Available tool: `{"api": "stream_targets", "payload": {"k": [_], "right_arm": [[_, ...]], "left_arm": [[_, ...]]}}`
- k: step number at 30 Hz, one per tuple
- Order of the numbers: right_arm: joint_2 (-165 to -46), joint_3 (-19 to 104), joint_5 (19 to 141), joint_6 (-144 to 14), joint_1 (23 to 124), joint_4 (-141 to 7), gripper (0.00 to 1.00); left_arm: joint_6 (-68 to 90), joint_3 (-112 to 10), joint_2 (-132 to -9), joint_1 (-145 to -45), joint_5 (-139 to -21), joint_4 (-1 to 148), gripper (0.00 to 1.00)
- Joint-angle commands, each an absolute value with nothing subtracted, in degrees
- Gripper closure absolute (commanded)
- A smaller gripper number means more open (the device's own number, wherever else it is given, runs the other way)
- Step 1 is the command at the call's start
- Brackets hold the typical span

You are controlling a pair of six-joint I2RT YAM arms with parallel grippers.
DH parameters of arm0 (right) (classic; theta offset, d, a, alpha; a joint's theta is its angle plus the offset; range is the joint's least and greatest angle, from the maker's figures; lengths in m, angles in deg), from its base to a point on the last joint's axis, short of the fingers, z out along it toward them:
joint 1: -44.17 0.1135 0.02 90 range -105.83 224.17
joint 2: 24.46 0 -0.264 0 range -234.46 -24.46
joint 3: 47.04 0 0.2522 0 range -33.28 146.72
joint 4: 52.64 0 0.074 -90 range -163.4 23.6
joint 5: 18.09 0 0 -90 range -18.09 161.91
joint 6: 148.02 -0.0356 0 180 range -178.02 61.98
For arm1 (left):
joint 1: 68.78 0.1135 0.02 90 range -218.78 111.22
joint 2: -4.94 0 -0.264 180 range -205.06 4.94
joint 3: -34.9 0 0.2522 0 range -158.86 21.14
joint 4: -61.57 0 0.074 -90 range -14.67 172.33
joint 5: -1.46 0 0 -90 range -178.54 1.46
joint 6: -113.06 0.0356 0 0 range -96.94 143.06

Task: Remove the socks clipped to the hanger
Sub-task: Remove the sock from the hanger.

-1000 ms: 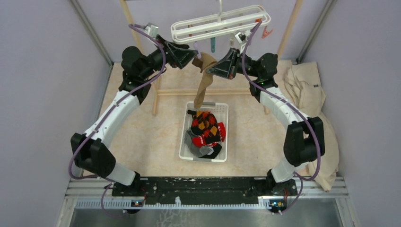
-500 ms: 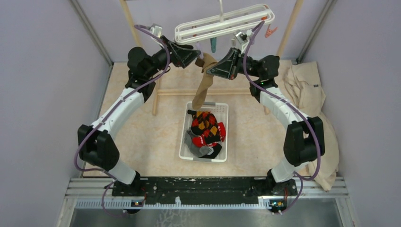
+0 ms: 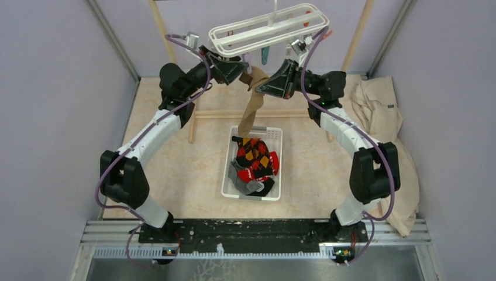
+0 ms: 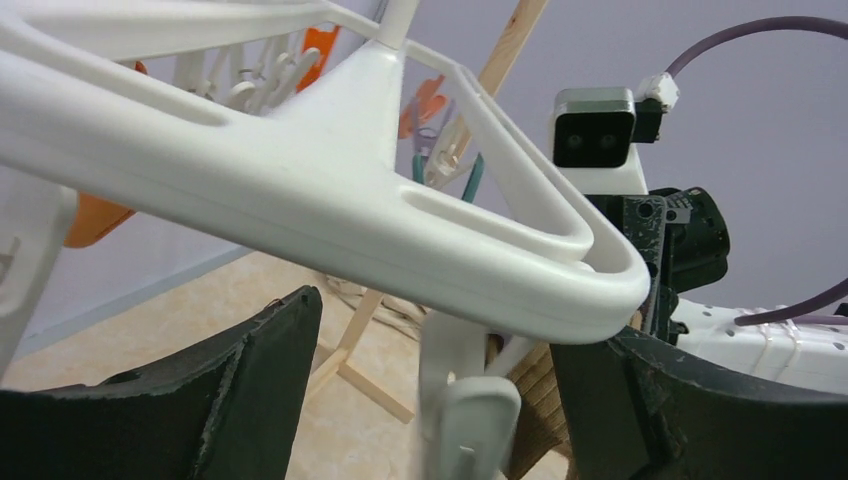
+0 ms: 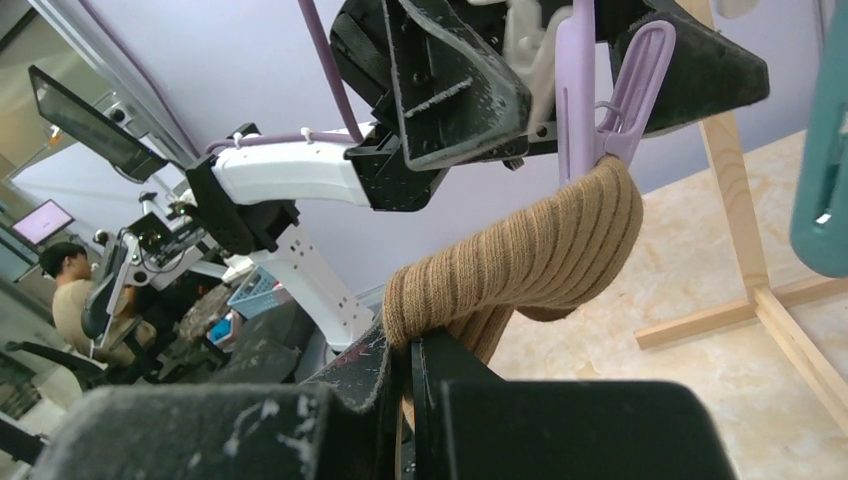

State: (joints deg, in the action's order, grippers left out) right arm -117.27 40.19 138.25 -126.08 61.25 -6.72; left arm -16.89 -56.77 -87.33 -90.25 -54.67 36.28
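Observation:
The white hanger (image 3: 269,26) hangs at the top centre, and its frame (image 4: 330,200) fills the left wrist view. A tan sock (image 3: 251,105) dangles from a lilac clip (image 5: 590,90) under the frame and reaches down toward the basket. My right gripper (image 3: 261,88) is shut on the sock (image 5: 520,260) just below the clip, and the cloth bends over its fingers. My left gripper (image 3: 241,70) is open, with one finger on each side of a white clip, touching nothing. The sock (image 4: 535,400) shows just behind the clip.
A white basket (image 3: 231,175) below holds several loose socks. The wooden rack's crossbar (image 3: 216,114) and posts stand behind it. A large beige cloth (image 3: 380,111) lies at the right. Teal (image 3: 264,55) and orange (image 4: 320,45) clips hang from the frame.
My left gripper has hardly moved, and its fingers are still open. The hanger has swung slightly. The right gripper has kept its hold on the tan sock.

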Motion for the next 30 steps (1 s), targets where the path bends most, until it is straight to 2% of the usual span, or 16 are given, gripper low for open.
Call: {"api": "stream_targets", "payload": {"k": [1,11,16,22,30], "right_arm": [[-118.29,39.93,138.88,-126.97,61.4,-1.98,1.0],[-119.0,41.19,138.8,-124.97,62.42,-4.97,1.0],[-117.74,42.11,137.92,-116.89,63.22,-15.08,1.0],[-115.56,44.73,135.2,-103.18,64.67,-34.14,1.0],[-115.22,44.53,134.52,-100.75,64.91,-37.2,1.0]], "left_arm": [[-19.91,-57.32,-88.56,-90.01,-53.05,29.33,0.12],[-21.95,-58.82,-90.77,-90.13,-52.87,27.96,0.13],[-19.76,-59.14,-89.97,-90.56,-54.27,30.4,0.13],[-15.45,-61.18,-89.39,-92.44,-56.96,34.09,0.13],[-14.59,-58.5,-87.79,-92.6,-59.23,32.62,0.13]]}}
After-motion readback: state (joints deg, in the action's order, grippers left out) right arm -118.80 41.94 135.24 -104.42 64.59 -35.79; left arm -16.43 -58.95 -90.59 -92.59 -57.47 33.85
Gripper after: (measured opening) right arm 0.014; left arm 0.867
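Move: Just off the left hand's open fingers, about 3 cm to its right, 1 cm ahead and roughly level, hangs the lilac clip holding the brown sock; a white clip stands between those fingers, and the teal clip is some 9 cm right and 3 cm ahead. From the right hand, already gripping the sock, the lilac clip lies about 6 cm ahead, 4 cm left and 7 cm up; the teal clip is 8 cm ahead, 2 cm right and 7 cm up. Pulling the pinched brown sock downward by about 6 cm, slowly at first and faster later, the right hand also goes some 2–3 cm forward and left, under the lilac clip, its shut fingertips tipping down about 10 degrees. The left hand, fingers kept wide open, edges about 2 cm right and slightly forward at the lilac clip, bobbing a little on the way. ##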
